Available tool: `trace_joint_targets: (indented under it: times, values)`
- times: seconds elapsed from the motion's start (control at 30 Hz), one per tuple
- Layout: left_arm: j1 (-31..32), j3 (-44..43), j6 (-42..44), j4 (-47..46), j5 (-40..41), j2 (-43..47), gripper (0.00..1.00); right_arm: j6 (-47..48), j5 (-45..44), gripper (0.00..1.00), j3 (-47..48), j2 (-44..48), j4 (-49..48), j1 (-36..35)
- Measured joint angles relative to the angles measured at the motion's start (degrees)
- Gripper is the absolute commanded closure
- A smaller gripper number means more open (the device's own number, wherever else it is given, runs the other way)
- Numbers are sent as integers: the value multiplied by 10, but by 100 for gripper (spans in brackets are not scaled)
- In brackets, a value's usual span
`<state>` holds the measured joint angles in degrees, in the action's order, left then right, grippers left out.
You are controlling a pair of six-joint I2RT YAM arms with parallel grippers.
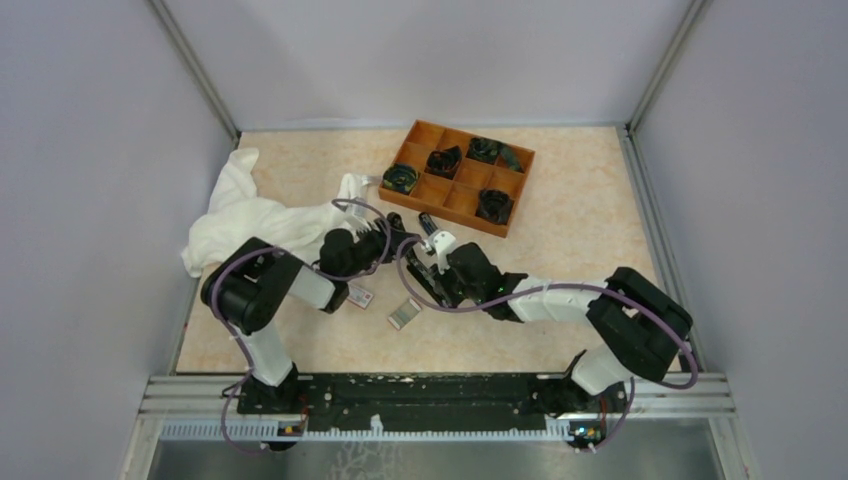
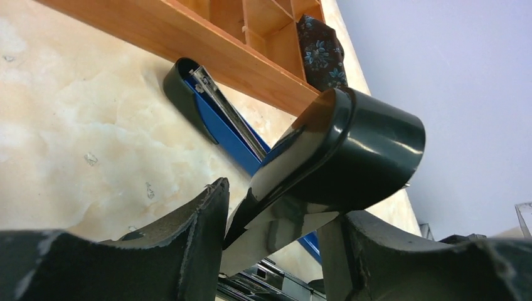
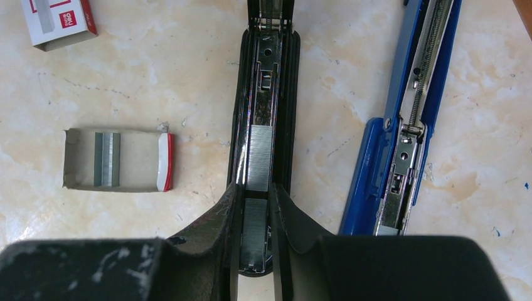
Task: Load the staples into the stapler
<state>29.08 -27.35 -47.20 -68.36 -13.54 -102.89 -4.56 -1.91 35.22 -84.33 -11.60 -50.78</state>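
Observation:
The black stapler point(image 3: 263, 94) lies open on the table, its channel facing up. Silver staples point(image 3: 260, 157) sit in that channel. My right gripper point(image 3: 254, 207) is shut on the stapler's base near its front end, one finger on each side. The stapler's glossy black top arm point(image 2: 351, 157) stands raised, and my left gripper point(image 2: 276, 213) is part open around it, with one finger on each side. Left of the stapler, the white carton tray point(image 3: 135, 160) with a red end holds one more staple strip point(image 3: 106, 158).
A blue-and-black stapler point(image 3: 401, 144) lies open just right of the black one, close to the wooden compartment tray point(image 1: 460, 175) of dark folded cloths. The carton's red-labelled sleeve point(image 3: 59, 22) lies near the tray. A white cloth point(image 1: 250, 210) is heaped at the back left.

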Motion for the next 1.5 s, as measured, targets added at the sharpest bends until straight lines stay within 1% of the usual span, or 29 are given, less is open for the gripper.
trace_joint_targets:
  times: [0.17,0.27,0.5,0.73,0.93,1.27,1.5]
  values:
    - [17,16,49,11,17,31,40,0,-1,92,-9,-2,-24,-1]
    - [31,25,87,33,39,59,37,0,-1,92,-19,-2,-50,-2]
    - [74,35,170,95,101,117,27,6,0,92,-53,-20,-152,-6]
    - [105,35,229,123,155,140,19,23,8,92,-61,-60,-239,-6]
    - [111,41,240,132,164,151,13,31,16,91,-67,-72,-288,-6]
    - [119,51,227,130,163,163,8,34,20,91,-75,-82,-313,-6]
    - [121,52,228,131,165,165,3,35,22,91,-75,-112,-345,-6]
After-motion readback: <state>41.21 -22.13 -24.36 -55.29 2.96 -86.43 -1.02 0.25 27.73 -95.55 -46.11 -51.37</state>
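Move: The left hand already has the black stapler's raised cover between its fingers; the magazine it belongs over lies about 7 cm back, 4 cm right and 5 cm below. The right hand's shut tips are at the staples in that magazine, about 1 cm below the hand point. From the right hand, the blue stapler is some 5 cm ahead and 4 cm right, and the open staple tray 5 cm back and 7 cm left. Left hand tips the cover back 4 cm, fingers widening; right's shut tips push the magazine 3 cm left. ##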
